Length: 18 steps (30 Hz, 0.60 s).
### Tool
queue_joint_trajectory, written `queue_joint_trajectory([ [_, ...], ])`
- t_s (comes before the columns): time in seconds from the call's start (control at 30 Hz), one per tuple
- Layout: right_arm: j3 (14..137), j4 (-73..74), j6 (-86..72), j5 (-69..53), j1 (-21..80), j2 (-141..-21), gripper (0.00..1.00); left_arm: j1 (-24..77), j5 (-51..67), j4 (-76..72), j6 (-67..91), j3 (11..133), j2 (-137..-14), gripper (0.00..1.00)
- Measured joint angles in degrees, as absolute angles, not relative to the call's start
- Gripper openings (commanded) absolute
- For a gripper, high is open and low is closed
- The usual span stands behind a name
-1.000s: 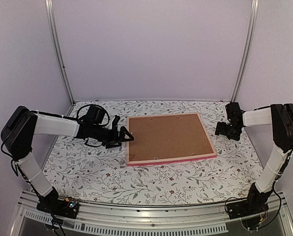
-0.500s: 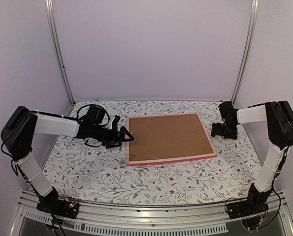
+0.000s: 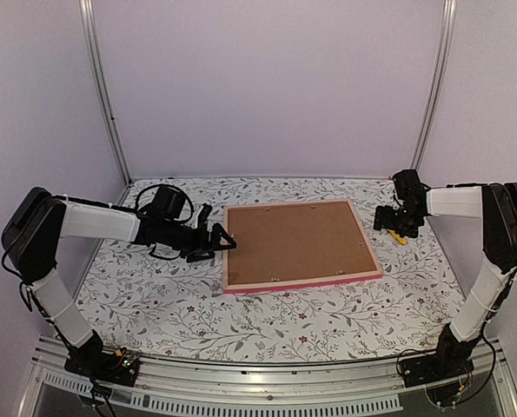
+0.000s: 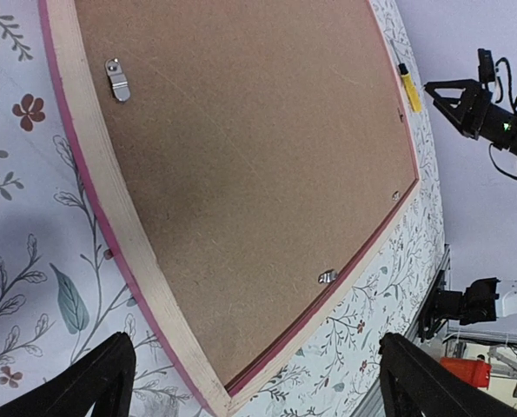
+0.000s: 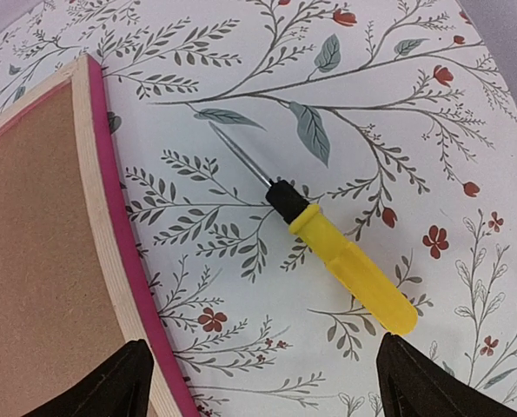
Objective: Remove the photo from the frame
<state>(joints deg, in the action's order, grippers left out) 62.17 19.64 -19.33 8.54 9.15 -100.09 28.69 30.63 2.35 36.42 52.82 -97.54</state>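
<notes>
The frame (image 3: 306,283) lies face down in the middle of the table, with its thin pink border around a pale wooden rim. A plain brown backing board (image 3: 294,241) fills it, held by small metal clips (image 4: 116,78). The photo is hidden under the board. My left gripper (image 3: 222,236) stands open at the frame's left edge. In the left wrist view the left gripper (image 4: 258,387) has the frame's corner (image 4: 215,391) between its spread fingers. My right gripper (image 3: 388,224) hovers open just off the frame's right edge. The right gripper (image 5: 262,382) holds nothing.
A screwdriver (image 5: 349,269) with a yellow handle, black collar and thin shaft lies on the floral tablecloth to the right of the frame (image 5: 110,226), just ahead of the right fingers. It shows as a yellow speck (image 3: 400,237) in the top view. Walls enclose the table.
The right gripper has shifted a little toward the back of the table and turned, uncovering the yellow screwdriver in the top view. The left arm and the frame have not moved.
</notes>
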Motion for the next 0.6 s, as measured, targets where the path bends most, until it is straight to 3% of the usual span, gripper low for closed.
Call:
queue_joint_trajectory([
  [0.6,62.04,19.0,-16.95,0.16,12.12,-101.47,0.54,28.82,30.81,0.14,36.03,53.15,-97.51,0.99],
])
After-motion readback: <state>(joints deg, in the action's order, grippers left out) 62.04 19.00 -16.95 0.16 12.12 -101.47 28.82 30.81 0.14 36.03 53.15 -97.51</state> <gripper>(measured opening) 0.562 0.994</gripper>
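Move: Level with the right hand and about 6 cm to its left, some 4 cm lower, is the metal tab on the frame's right side; the frame's right rail passes about 5 cm to the left of the hand. The frame's far right corner lies roughly 18 cm ahead and 8 cm left, and the screwdriver 7 cm ahead and 3 cm right, 5 cm below. From the left hand the tab is about 10 cm ahead, 29 cm right and 6 cm below. Sweeping left by about 5 cm, the right hand leaves the screwdriver and comes in over the frame's right rail towards the metal tab, sinking roughly 1 cm late on. The wrist turns some 10 degrees counter-clockwise with its left side rising slightly, and the wide-open fingers close to a bit over half open, touching nothing yet. ##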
